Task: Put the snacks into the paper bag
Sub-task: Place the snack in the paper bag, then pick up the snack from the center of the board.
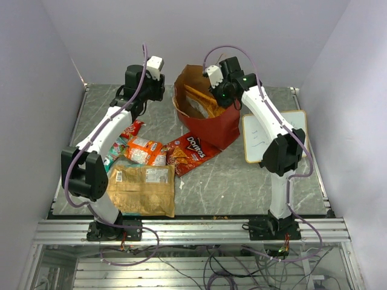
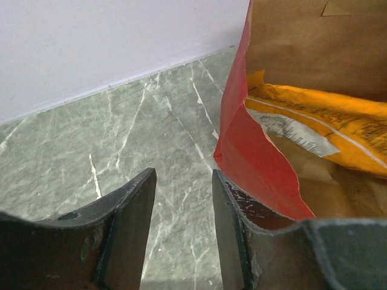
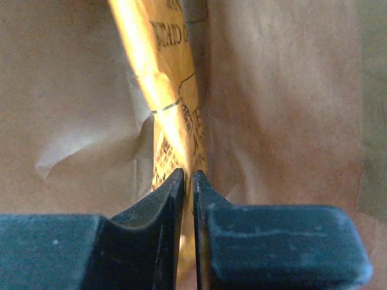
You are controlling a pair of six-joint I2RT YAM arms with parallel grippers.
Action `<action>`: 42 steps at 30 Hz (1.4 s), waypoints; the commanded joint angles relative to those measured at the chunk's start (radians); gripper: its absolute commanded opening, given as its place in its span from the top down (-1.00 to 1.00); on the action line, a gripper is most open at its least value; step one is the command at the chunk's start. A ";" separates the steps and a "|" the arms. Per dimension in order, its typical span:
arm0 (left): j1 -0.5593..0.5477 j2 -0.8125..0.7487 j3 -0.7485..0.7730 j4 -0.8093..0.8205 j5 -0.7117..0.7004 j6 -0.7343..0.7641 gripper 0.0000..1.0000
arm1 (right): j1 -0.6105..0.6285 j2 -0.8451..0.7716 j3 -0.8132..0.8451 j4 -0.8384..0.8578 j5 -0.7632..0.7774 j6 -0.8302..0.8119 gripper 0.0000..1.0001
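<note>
The paper bag [image 1: 213, 125] stands upright at the back middle, red outside and brown inside. An orange-yellow chip bag [image 1: 202, 101] leans inside it. My right gripper [image 1: 221, 95] reaches into the bag's mouth; in the right wrist view its jaws [image 3: 188, 174] are pinched on the thin edge of that chip bag [image 3: 172, 78]. My left gripper [image 1: 160, 90] hovers just left of the bag, open with only table between its fingers [image 2: 184, 175], and the red bag wall [image 2: 248, 145] lies beside its right finger. The other snacks lie on the table at the left.
On the marble table [image 1: 254, 181] lie a red Doritos bag [image 1: 192, 150], a large kraft pouch [image 1: 142, 188], an orange pack [image 1: 145, 151], a red pack [image 1: 132, 128] and a teal-white pack [image 1: 115, 154]. A wood-framed whiteboard [image 1: 272, 136] lies under the right arm.
</note>
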 commanded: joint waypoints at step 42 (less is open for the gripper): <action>0.083 -0.304 -0.430 -0.848 0.387 0.981 -0.52 | -0.045 -0.555 -0.468 0.282 -0.361 0.082 -0.10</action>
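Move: The left hand is empty; the orange packet lies some 16 cm back from it, 5 cm to its left and 26 cm down. The brown pouch is about 17 cm farther back than that packet, and the Doritos bag roughly 19 cm to the packet's right, level with it. The right fingers are on the Kettle chip bag's upper end inside the paper bag, whose middle is around 5 cm left and 7 cm below; the chip bag's middle is about 3 cm ahead, 6 cm left, 10 cm below. The right hand opens to about half and lets go of the Kettle bag's upper end, then climbs out of the paper bag's mouth, rising about 13 cm before sinking back some 3 cm, while it draws back 8 cm towards the near right rim and its fingers swing up a little. The left hand, after a slight rise, sweeps back about 20 cm and down 16 cm, a little left, from beside the paper bag to low over where the orange packet meets the brown pouch, turning clockwise some 40 degrees, tipping down and opening wider, still touching nothing. ##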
